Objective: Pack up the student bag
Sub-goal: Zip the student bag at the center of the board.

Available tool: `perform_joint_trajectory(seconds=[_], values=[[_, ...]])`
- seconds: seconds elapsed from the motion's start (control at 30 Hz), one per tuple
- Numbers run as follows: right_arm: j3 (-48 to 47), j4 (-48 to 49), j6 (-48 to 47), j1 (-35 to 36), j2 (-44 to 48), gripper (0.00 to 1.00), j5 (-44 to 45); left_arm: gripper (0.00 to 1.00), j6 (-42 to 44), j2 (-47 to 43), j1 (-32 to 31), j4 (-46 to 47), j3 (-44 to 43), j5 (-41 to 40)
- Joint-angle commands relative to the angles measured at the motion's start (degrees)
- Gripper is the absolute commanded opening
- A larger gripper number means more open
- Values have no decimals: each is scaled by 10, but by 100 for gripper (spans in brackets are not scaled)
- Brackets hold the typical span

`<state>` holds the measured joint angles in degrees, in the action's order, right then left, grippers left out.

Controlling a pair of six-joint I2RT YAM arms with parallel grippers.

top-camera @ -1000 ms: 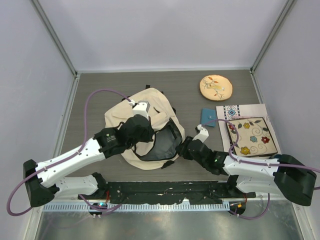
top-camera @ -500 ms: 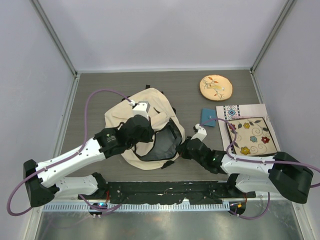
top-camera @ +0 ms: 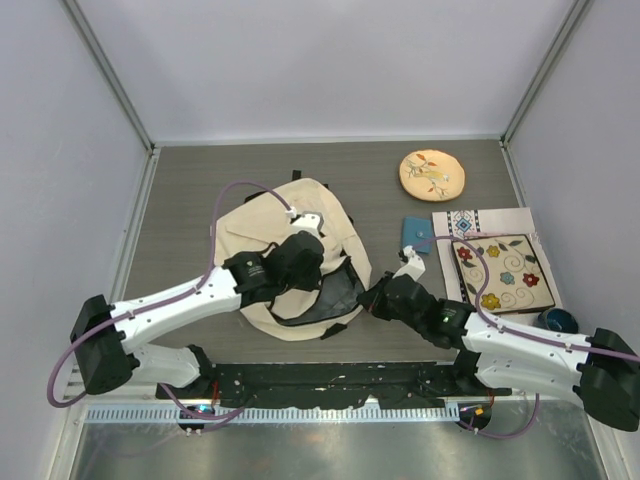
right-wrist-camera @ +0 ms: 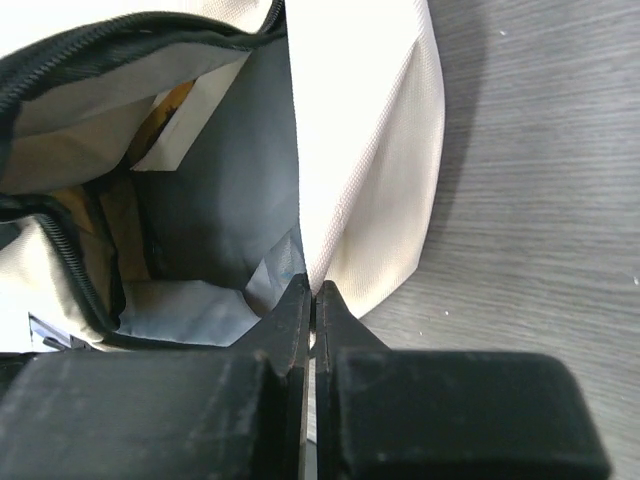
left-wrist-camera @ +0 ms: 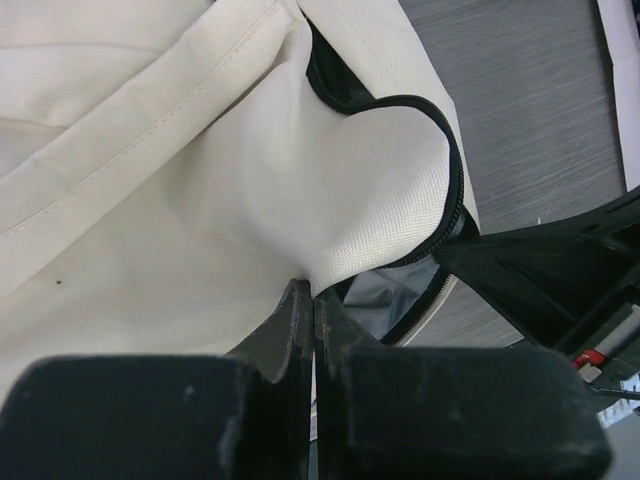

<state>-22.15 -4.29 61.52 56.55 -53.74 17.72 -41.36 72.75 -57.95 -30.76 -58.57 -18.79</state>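
Note:
The student bag (top-camera: 268, 215), a cream fabric backpack, lies at mid-table with its zipped mouth (top-camera: 325, 295) gaping toward the right. My left gripper (top-camera: 312, 282) is shut on a fold of the bag's cream cloth (left-wrist-camera: 200, 150) just beside the black zipper edge (left-wrist-camera: 455, 190); its fingertips (left-wrist-camera: 312, 285) pinch the fabric. My right gripper (top-camera: 366, 298) is shut on the mouth's right-hand rim, with the cream panel (right-wrist-camera: 360, 150) caught between its tips (right-wrist-camera: 312, 288). Grey lining (right-wrist-camera: 220, 200) and a tan and white item (right-wrist-camera: 170, 115) show inside.
A round tan embroidered disc (top-camera: 432, 174) sits at the back right. A small teal item (top-camera: 414, 232) lies near a floral mat (top-camera: 503, 272), which rests on a white patterned sheet (top-camera: 480, 218). A dark blue round object (top-camera: 557, 320) is by the right wall.
My right gripper has closed on the bag's rim. The left arm has shifted right, dragging the cream cloth with it. The right arm's rear swung aside, uncovering the blue round object.

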Motion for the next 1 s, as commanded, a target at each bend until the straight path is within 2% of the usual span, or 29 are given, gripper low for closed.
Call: perform_joint_trajectory(seconds=[0.0,0.17,0.3,0.33,0.4,0.5,0.53,0.63,0.77,0.8,0.83,0.97], values=[[-26,-82,35,1,28,1,-11,3,17,28,4,25,-4,31],[-39,-108,43,0,26,1,-20,7,28,55,3,28,12,92],[-34,-113,41,0,11,2,-25,14,38,56,2,33,31,148],[-35,-116,39,1,13,4,-23,20,41,54,2,36,35,178],[-37,-125,34,1,22,18,-18,25,43,37,2,37,47,201],[-41,-144,26,1,50,29,9,37,50,14,2,39,69,238],[-44,-151,23,2,58,32,27,47,58,7,2,33,71,241],[-54,-168,13,1,79,34,47,50,69,7,2,-12,66,243],[-73,-181,1,0,90,41,77,58,58,-19,2,-14,65,216],[-76,-186,-2,1,92,42,80,61,54,-30,2,-6,67,207],[-81,-189,-3,1,97,42,86,69,49,-41,2,2,71,192],[-82,-161,-3,1,115,42,87,82,17,-96,3,67,83,125]])
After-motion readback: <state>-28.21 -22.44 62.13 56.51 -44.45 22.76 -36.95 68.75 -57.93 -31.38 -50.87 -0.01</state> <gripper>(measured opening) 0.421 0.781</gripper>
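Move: The left hand still pinches the bag's flap; the bag opening's middle lies about 3 cm back, 3 cm to its right and 8 cm below. The near rim is about 8 cm back, 3 cm left and 11 cm below that hand. From the right hand, still pinching the bag's side edge, the opening's middle is about level, 6 cm left, 2 cm below; the strap end is 6 cm back, 6 cm left, 5 cm below. Left lowers the flap some 7 cm back over the opening, opens; right releases the side edge, rising rightward. ##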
